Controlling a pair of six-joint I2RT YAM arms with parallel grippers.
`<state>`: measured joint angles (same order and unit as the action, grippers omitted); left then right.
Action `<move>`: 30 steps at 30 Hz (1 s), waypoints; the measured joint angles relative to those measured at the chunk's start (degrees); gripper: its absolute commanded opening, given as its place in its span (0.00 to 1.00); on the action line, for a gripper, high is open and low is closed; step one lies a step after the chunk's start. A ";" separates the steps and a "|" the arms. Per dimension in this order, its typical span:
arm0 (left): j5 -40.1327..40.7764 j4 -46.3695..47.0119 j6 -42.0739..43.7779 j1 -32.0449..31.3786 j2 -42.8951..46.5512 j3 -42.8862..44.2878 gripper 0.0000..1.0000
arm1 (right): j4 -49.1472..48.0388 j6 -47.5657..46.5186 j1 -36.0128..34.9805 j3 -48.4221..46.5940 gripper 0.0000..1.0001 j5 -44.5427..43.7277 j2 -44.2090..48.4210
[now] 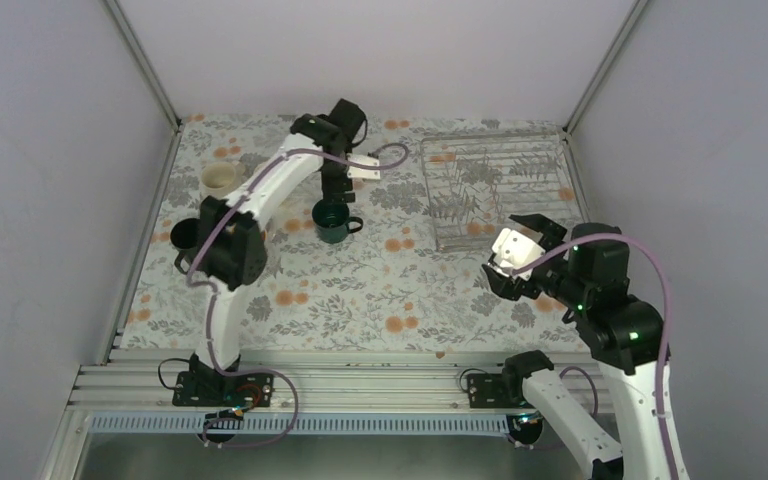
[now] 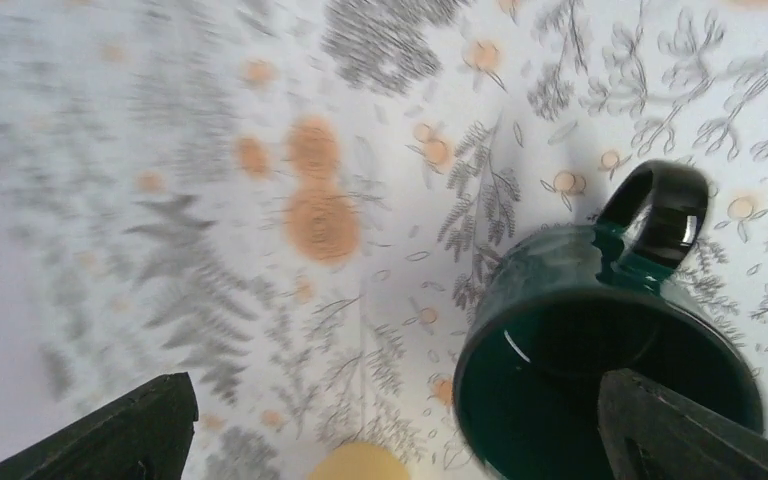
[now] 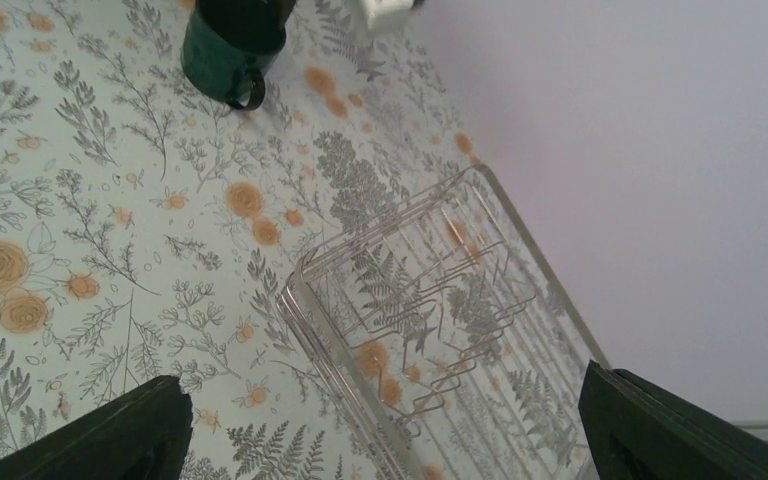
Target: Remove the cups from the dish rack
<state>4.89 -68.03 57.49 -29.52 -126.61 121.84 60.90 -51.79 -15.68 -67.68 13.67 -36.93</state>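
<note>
A dark green cup [image 1: 335,222] stands upright on the flowered table, left of the dish rack [image 1: 493,190]. My left gripper [image 1: 332,205] hangs open right above it. In the left wrist view its right finger [image 2: 680,430] crosses the green cup's [image 2: 600,340] mouth, and the left finger stands far off over bare cloth. A cream cup [image 1: 220,180] and a black cup [image 1: 185,235] stand at the far left, the black one partly behind my left arm. My right gripper [image 1: 505,250] is open in front of the rack [image 3: 430,300], holding nothing. No cup shows in the rack.
Grey walls close in the table [image 1: 380,290] on the left, back and right; the rack sits in the back right corner. A yellow rounded shape [image 2: 360,462] shows at the bottom edge of the left wrist view; what it is I cannot tell.
</note>
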 measured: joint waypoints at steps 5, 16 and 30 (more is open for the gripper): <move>-2.56 11.10 -7.48 1.27 18.99 -13.77 1.00 | -5.70 2.64 0.20 7.37 1.00 -0.92 0.04; 1.07 68.96 -30.03 10.01 76.22 -83.52 1.00 | -33.66 13.57 2.80 29.86 1.00 -2.78 -1.29; 6.80 87.65 -40.15 10.29 100.69 -121.42 1.00 | -81.02 36.11 10.91 62.18 1.00 -23.45 3.26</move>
<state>11.68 19.62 17.34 -19.22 -25.91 0.43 -20.12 -15.68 -4.78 -5.50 -9.78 -33.67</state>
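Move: The green mug, already released, stands about 4 cm back and 2 cm left of the left hand, 9 cm below. Counted from that hand, the pale yellow mug lies roughly 4 cm ahead and 14 cm left, the orange mug 7 cm back and 19 cm left. From the right hand, the green mug is some 22 cm ahead, 30 cm left and 28 cm below; the empty rack's middle is 28 cm ahead, 4 cm right. Lift the open left gripper about 18 cm clear of the green mug while swinging left, then draw it back and down to the base side of the orange mug, tipping its fingers up to point forward. Meanwhile lower the open right gripper some 17 cm, forward and then right, towards the rack's near edge, turning it about 45 degrees clockwise and levelling its fingers. ##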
